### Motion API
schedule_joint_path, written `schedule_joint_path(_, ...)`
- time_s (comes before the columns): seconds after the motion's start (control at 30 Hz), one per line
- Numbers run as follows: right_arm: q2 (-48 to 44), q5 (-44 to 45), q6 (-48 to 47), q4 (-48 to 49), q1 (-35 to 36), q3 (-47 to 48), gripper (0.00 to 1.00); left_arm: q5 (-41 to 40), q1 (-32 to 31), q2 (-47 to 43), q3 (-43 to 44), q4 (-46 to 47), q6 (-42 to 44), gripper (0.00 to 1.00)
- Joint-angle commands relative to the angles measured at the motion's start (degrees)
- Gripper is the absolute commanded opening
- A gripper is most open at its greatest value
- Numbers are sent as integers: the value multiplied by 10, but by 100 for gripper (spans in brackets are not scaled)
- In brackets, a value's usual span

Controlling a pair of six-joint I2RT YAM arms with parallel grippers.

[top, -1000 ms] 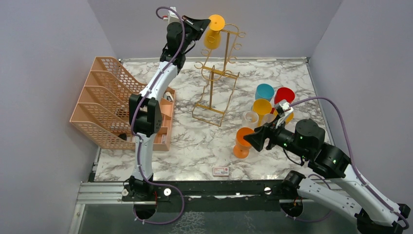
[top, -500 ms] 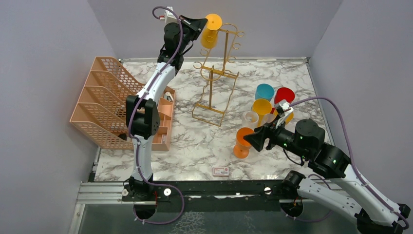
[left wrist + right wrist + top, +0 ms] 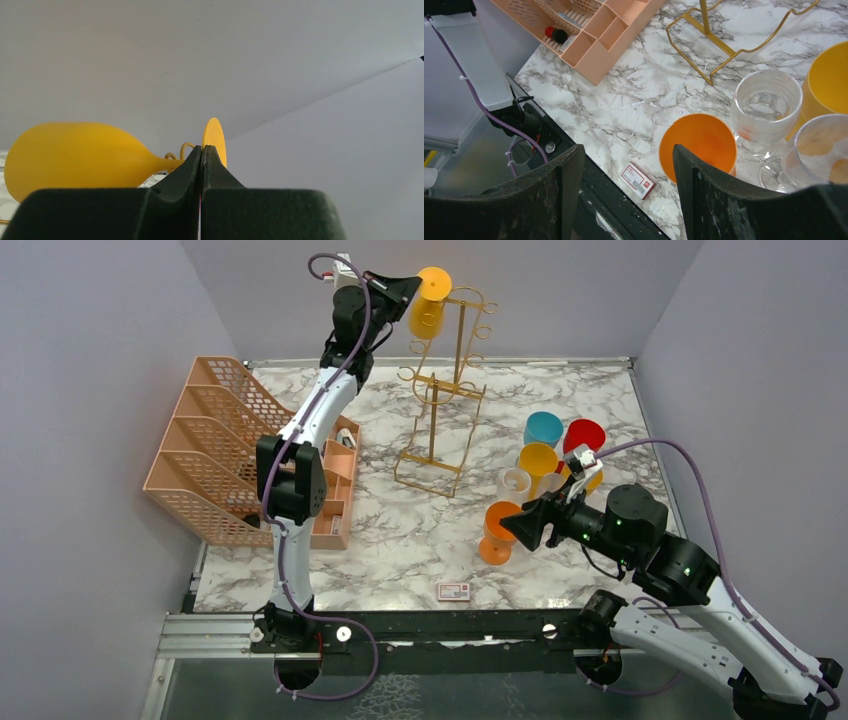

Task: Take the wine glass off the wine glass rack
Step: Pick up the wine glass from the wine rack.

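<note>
A yellow wine glass (image 3: 425, 316) hangs upside down and tilted at the left end of the gold wine glass rack's (image 3: 433, 425) top arm; whether it still touches a hook I cannot tell. My left gripper (image 3: 407, 288) is high at the back, shut. In the left wrist view the wine glass (image 3: 75, 155) lies behind the left gripper (image 3: 202, 148), whose tips are closed around the stem beside the foot, holding the glass. A rack loop (image 3: 185, 146) shows behind. My right gripper (image 3: 512, 527) hovers open, holding nothing.
A peach mesh organiser (image 3: 210, 440) stands at the left. Right of the rack cluster blue (image 3: 544, 427), red (image 3: 584, 435), yellow (image 3: 538, 458), clear (image 3: 515, 482) and orange (image 3: 497, 530) glasses. A small card box (image 3: 454, 590) lies near the front edge, below the right gripper (image 3: 626, 150).
The left gripper has moved a little up and left, and the yellow glass has shifted and tilted with it. The right arm has stayed still.
</note>
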Motion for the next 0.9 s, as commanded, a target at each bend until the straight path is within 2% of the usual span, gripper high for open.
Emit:
schedule_joint_path(0.0, 2, -9, 3, -13, 3, 18, 68, 11, 16, 4, 15, 18, -25, 0)
schedule_joint_path(0.43, 3, -12, 3, -14, 3, 18, 68, 38, 28, 27, 33, 15, -49, 0)
schedule_joint_path(0.67, -3, -8, 2, -20, 3, 17, 68, -65, 32, -85, -72, 13, 93, 0)
schedule_joint_path(0.87, -4, -18, 3, -6, 3, 9, 68, -104, 35, -213, -200, 55, 183, 0)
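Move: My left hand already grips the yellow wine glass by its stem just under the foot, so the glass's middle lies about 6 cm straight below. The rack's top left ring is right beside the stem, about 1 cm right and 2 cm below my hand; the rack's top bar is some 6 cm right, 1 cm back and 3 cm below. From my right hand, the glass lies about 45 cm ahead, 16 cm left and 6 cm higher. I keep the stem pinched and first ease my left hand down nearly 3 cm, creeping forward and left beside the rack's top left ring. Then I swing it faster to the left and back, away from the rack, rising again, about 6 cm left in all, while the wrist turns some 10 degrees counter-clockwise and its left side lifts a little. ##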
